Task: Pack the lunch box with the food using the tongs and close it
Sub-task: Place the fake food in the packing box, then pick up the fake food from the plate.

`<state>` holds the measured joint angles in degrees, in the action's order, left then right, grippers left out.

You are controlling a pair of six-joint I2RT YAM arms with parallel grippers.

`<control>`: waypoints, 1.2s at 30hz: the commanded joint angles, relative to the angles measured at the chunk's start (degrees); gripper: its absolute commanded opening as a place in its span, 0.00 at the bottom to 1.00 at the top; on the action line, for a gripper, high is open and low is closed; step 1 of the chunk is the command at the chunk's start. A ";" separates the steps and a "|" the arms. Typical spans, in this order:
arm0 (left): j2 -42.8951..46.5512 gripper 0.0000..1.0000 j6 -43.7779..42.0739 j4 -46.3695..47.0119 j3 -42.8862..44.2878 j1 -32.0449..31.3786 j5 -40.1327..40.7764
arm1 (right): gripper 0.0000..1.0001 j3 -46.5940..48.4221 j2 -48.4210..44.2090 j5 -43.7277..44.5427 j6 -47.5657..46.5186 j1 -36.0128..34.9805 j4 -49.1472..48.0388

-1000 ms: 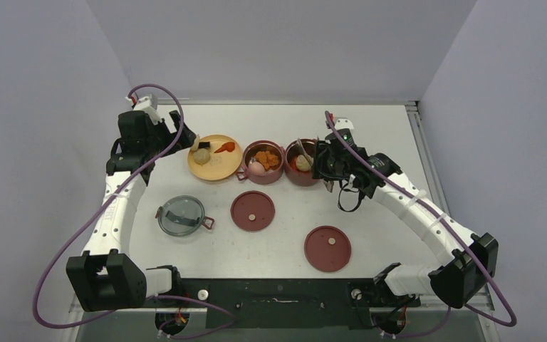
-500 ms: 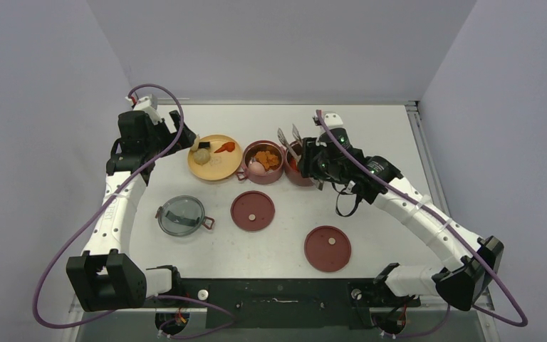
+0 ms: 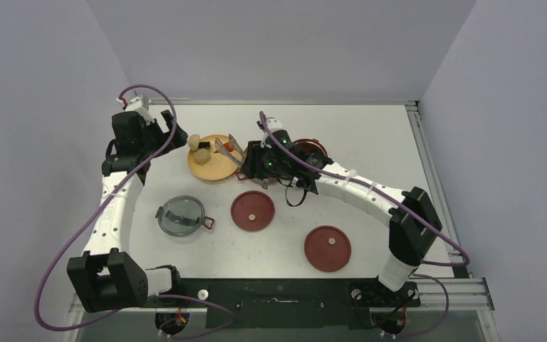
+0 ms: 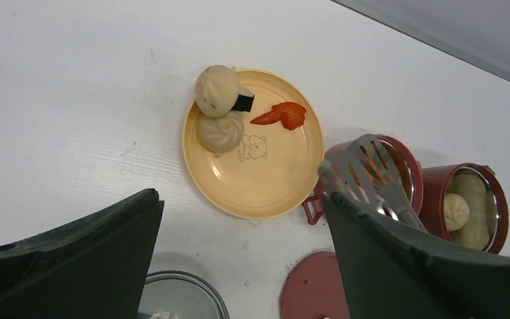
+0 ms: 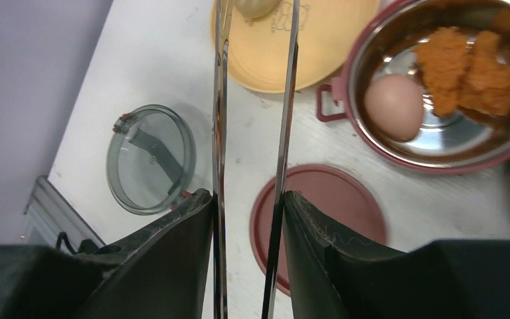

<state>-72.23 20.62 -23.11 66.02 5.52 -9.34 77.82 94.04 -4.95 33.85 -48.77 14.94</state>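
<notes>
My right gripper (image 3: pixel 251 161) (image 5: pixel 247 199) is shut on the silver tongs (image 5: pixel 285 100), whose two arms are still apart. Their tips (image 3: pixel 226 146) (image 4: pixel 365 166) hang over the right side of the yellow plate (image 3: pixel 210 171). On the plate lie two pale dumplings (image 4: pixel 220 131), a small black piece (image 4: pixel 242 102) and a red piece of food (image 4: pixel 282 114). One maroon lunch box container (image 5: pixel 438 165) holds an egg (image 5: pixel 393 106) and orange food (image 5: pixel 468 70). The other container (image 4: pixel 498 199) holds whitish pieces. My left gripper (image 3: pixel 174 139) (image 4: pixel 239 259) is open and holds nothing, left of the plate.
Two flat maroon lids (image 3: pixel 253 210) (image 3: pixel 327 248) lie on the table in front of the containers. The grey translucent lid (image 3: pixel 181 215) sits to their left. The right arm's cable loops above the containers.
My right arm has swung left with the tongs, from the right container to the plate. The left gripper has drawn back a little from the plate.
</notes>
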 commanded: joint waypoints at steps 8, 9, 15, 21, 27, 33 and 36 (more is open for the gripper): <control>3.11 0.97 -0.87 2.49 0.68 0.28 1.19 | 0.41 9.99 13.63 -7.33 12.39 -2.79 -18.97; 3.19 0.97 -0.87 2.53 0.73 0.34 1.11 | 0.41 10.49 14.41 -7.15 12.86 -2.80 -19.07; 3.89 0.97 -0.85 2.55 0.80 0.29 0.83 | 0.41 13.01 17.68 -4.54 14.59 -2.91 -18.23; 3.94 0.97 -0.78 2.54 0.88 0.35 0.57 | 0.41 15.07 19.96 -2.98 15.02 -2.88 -17.01; 4.07 0.97 -0.76 2.55 0.92 0.33 0.26 | 0.41 16.63 22.21 -2.05 15.36 -2.91 -15.96; 3.98 0.97 -0.67 2.64 0.87 0.39 0.11 | 0.41 17.16 23.53 -1.97 15.81 -2.84 -16.39; 4.08 0.97 -0.67 2.64 0.87 0.36 0.03 | 0.41 17.86 24.35 -2.05 15.98 -2.86 -16.30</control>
<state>-69.87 20.36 -23.11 66.00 5.63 -8.38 92.03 118.15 -7.94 49.01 -51.57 1.41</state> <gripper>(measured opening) 0.971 0.416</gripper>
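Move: The nearer pale bun on the plate lies about 13 cm ahead of the right hand, 17 cm to its left and some 18 cm below. The farther bun sits 4 cm beyond that bun and 3 cm to its left, the black-and-white piece 4 cm beyond it and 1 cm to its right, the red piece 3 cm beyond it and 7 cm to its right. From the left hand, the nearer bun is roughly 5 cm ahead, 6 cm right and 21 cm down. The right hand, still holding the tongs part open, sweeps about 11 cm left from over the left-hand pot, sinking a little, and carries the tong tips towards the buns on the plate's left side while the wrist rolls some 15 degrees, clockwise seen from behind the hand. It slows sharply by half way, then eases forward about 2 cm and sinks another 3 cm, bringing the two tips close over the nearer bun and the black-and-white piece, its grip on the tongs unchanged. ##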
